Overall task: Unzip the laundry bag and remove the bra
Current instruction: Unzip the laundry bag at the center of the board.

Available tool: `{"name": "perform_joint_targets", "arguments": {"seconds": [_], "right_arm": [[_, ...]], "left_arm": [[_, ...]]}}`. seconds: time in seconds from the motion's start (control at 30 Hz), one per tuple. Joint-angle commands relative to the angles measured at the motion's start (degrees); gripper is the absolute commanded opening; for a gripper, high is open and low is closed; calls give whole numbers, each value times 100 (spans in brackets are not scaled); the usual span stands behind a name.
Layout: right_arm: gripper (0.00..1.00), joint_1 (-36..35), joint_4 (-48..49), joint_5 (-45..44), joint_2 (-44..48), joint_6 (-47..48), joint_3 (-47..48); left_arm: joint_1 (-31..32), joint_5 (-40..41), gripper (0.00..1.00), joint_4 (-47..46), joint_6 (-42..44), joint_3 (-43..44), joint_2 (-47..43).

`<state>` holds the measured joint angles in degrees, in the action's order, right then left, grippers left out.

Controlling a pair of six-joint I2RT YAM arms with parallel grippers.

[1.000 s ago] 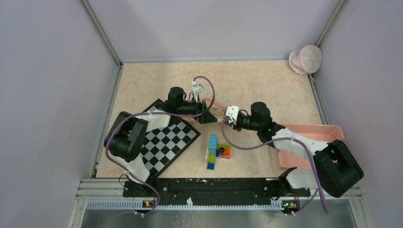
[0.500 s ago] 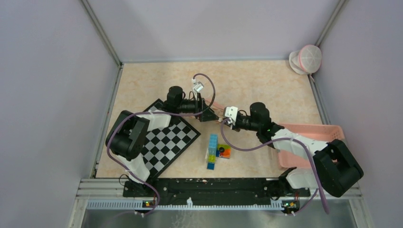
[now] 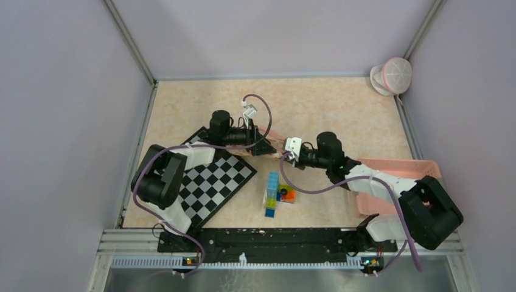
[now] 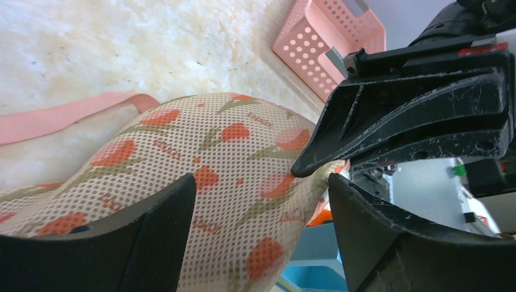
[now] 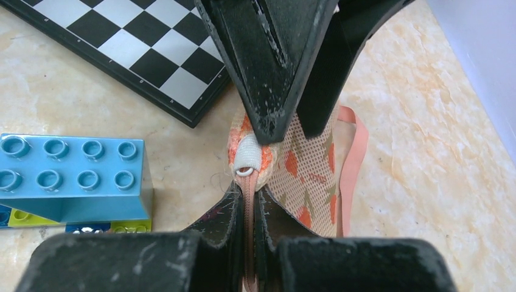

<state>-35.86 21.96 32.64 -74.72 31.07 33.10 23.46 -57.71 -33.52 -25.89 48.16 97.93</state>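
The laundry bag (image 4: 231,164) is a small mesh pouch with an orange flower print and a pink strap (image 4: 61,115). It is held up between my two grippers near the table's middle (image 3: 275,141). My left gripper (image 4: 261,182) is open and straddles the pouch's bulging end, with a gap showing at its right finger (image 4: 395,243). My right gripper (image 5: 246,210) is shut on the pink zipper pull (image 5: 247,198), just below its white ring (image 5: 244,172). In the top view the left gripper (image 3: 263,146) and right gripper (image 3: 285,156) nearly touch. The bra is hidden.
A checkerboard (image 3: 216,179) lies under the left arm. Blue and coloured toy bricks (image 3: 274,191) sit just in front of the grippers. A pink basket (image 3: 398,167) stands at the right. A round pink and white object (image 3: 392,76) rests in the far right corner.
Both grippers and the pouch have shifted slightly to the left. The left jaws have narrowed a little around the pouch. The right gripper stays shut on the zipper pull.
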Motion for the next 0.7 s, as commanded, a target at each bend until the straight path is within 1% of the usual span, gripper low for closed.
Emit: {"name": "perform_joint_targets", "arguments": {"seconds": [0.0,0.1,0.17,0.27,0.3,0.33,0.37,0.47,0.5,0.6,0.63,0.67], "right_arm": [[0,-22,445,89,145,-122,197],[0,-15,449,93,167,-131,192],[0,-5,448,105,178,-136,198],[0,-11,450,115,184,-160,217],[0,-14,450,123,184,-168,215],[0,-10,442,132,187,-171,214],[0,-9,429,136,196,-166,214],[0,-13,326,180,205,-86,227],[1,-14,247,218,215,-32,240],[24,-17,29,296,212,122,297],[27,-18,-44,317,209,187,316],[28,-17,-84,333,202,237,331]], "left_arm": [[-85,-238,82,244,749,-95,-352],[-133,-426,75,499,1029,-104,-414],[-140,-457,73,676,1203,-107,-438],[-140,-506,72,836,1405,-122,-431],[-139,-507,71,881,1465,-122,-420],[-138,-490,68,918,1519,-122,-411],[-137,-475,62,947,1553,-111,-395],[-133,-546,38,978,1609,-50,-348],[-135,-583,32,979,1604,-21,-322],[-133,-647,20,976,1618,78,-269],[-132,-662,18,985,1641,112,-253],[-136,-668,15,1011,1665,141,-238]]}}
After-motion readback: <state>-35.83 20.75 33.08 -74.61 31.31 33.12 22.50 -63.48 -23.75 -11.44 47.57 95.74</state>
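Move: The left hand, wide open and pointing right, has the laundry bag's lifted edge at the zip end between its fingers; the place to pinch is about 2 cm back, 1 cm left and 1 cm down. The white zip tab lies some 2 cm back, 2 cm right and 1 cm down, the blue block 11 cm back, 1 cm right and 7 cm lower. For the right hand, gripping the zipper tape, that place is some 5 cm left and 1 cm ahead, level in height. The left hand draws back about 2 cm, easing a good 1 cm to the left and 1 cm down while turning slightly clockwise, and its wide-open fingers close most of the way to pinch the gathered mesh edge just beyond the white zip tab. The right hand stays in place with its grip on the zipper tape until the left has nearly closed, then parts its fingers to about a quarter open, loosening the pinch with the tape still between them. ##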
